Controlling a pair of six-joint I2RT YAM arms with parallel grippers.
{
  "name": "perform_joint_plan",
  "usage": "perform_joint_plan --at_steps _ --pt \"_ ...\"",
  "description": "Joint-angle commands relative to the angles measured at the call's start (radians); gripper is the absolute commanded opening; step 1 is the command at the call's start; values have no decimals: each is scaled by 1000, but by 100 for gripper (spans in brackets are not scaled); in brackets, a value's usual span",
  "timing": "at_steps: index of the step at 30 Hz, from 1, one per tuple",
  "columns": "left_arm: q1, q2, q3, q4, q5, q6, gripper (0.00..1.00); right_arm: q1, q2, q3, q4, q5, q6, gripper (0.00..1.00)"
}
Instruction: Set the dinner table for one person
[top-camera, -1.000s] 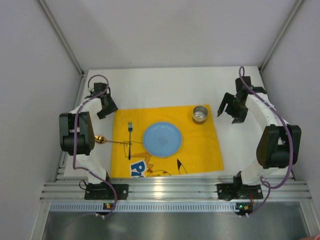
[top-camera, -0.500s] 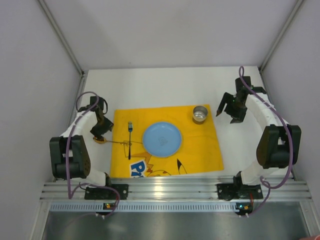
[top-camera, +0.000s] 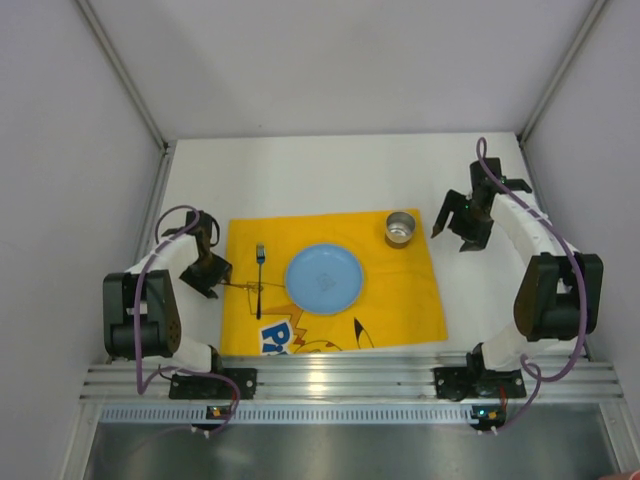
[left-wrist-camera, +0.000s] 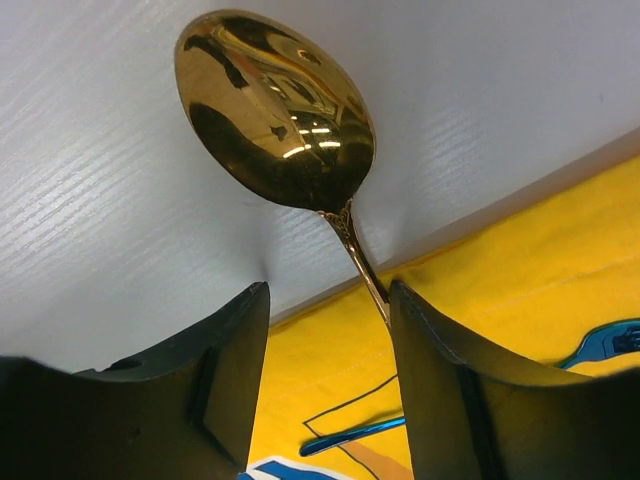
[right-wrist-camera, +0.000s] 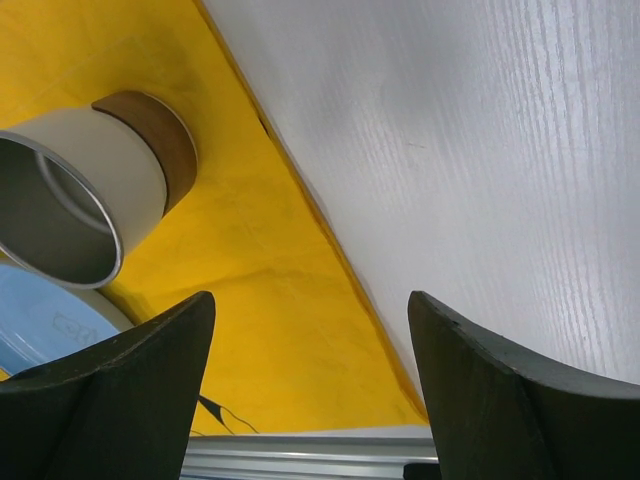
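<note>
The white dinner table (top-camera: 330, 175) carries a yellow printed mat (top-camera: 400, 290). On the mat lie a blue plate (top-camera: 324, 277), a blue fork (top-camera: 259, 272) to its left, and a metal cup (top-camera: 401, 228) at the back right. A gold spoon (top-camera: 250, 288) lies across the mat's left edge. In the left wrist view its bowl (left-wrist-camera: 275, 110) rests on the white table and its handle runs back against the right finger (left-wrist-camera: 440, 390). My left gripper (top-camera: 205, 270) (left-wrist-camera: 328, 330) is open, low over the spoon. My right gripper (top-camera: 462, 222) (right-wrist-camera: 310, 400) is open and empty, right of the cup (right-wrist-camera: 90, 190).
Grey walls stand close on the left, back and right. An aluminium rail (top-camera: 340, 380) runs along the near edge by the arm bases. The mat's right edge (right-wrist-camera: 330, 240) lies under the right gripper, with bare white table (right-wrist-camera: 480, 150) beyond it.
My left gripper has moved from the back-left corner toward the near side and down over the spoon's bowl. The right arm has hardly moved.
</note>
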Motion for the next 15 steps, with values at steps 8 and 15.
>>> perform_joint_plan --at_steps 8,15 --pt "33 67 24 47 -139 -5 32 6 -39 27 14 4 -15 79" --pt "70 167 58 87 -124 44 0 6 -26 44 6 12 -14 78"
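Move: The golden spoon lies crosswise just under my left hand, its middle about 4 cm to the right and 2 cm ahead, barely 1 cm below; its handle already runs between my open fingers, right beside the forward one. The fork's middle is some 9 cm right and 2 cm ahead of that hand, the blue plate's about 24 cm right and 3 cm ahead. From my right hand the spoon is roughly 49 cm left, 6 cm back and 10 cm lower. I close my left fingers from a bit over half open to nearly shut, pinching the spoon's handle just behind the bowl. As they close I slide the hand low over the table, forward and left in equal parts, about 3 cm in all, keeping it pointed down and dragging the yellow placemat leftward along with the spoon. ##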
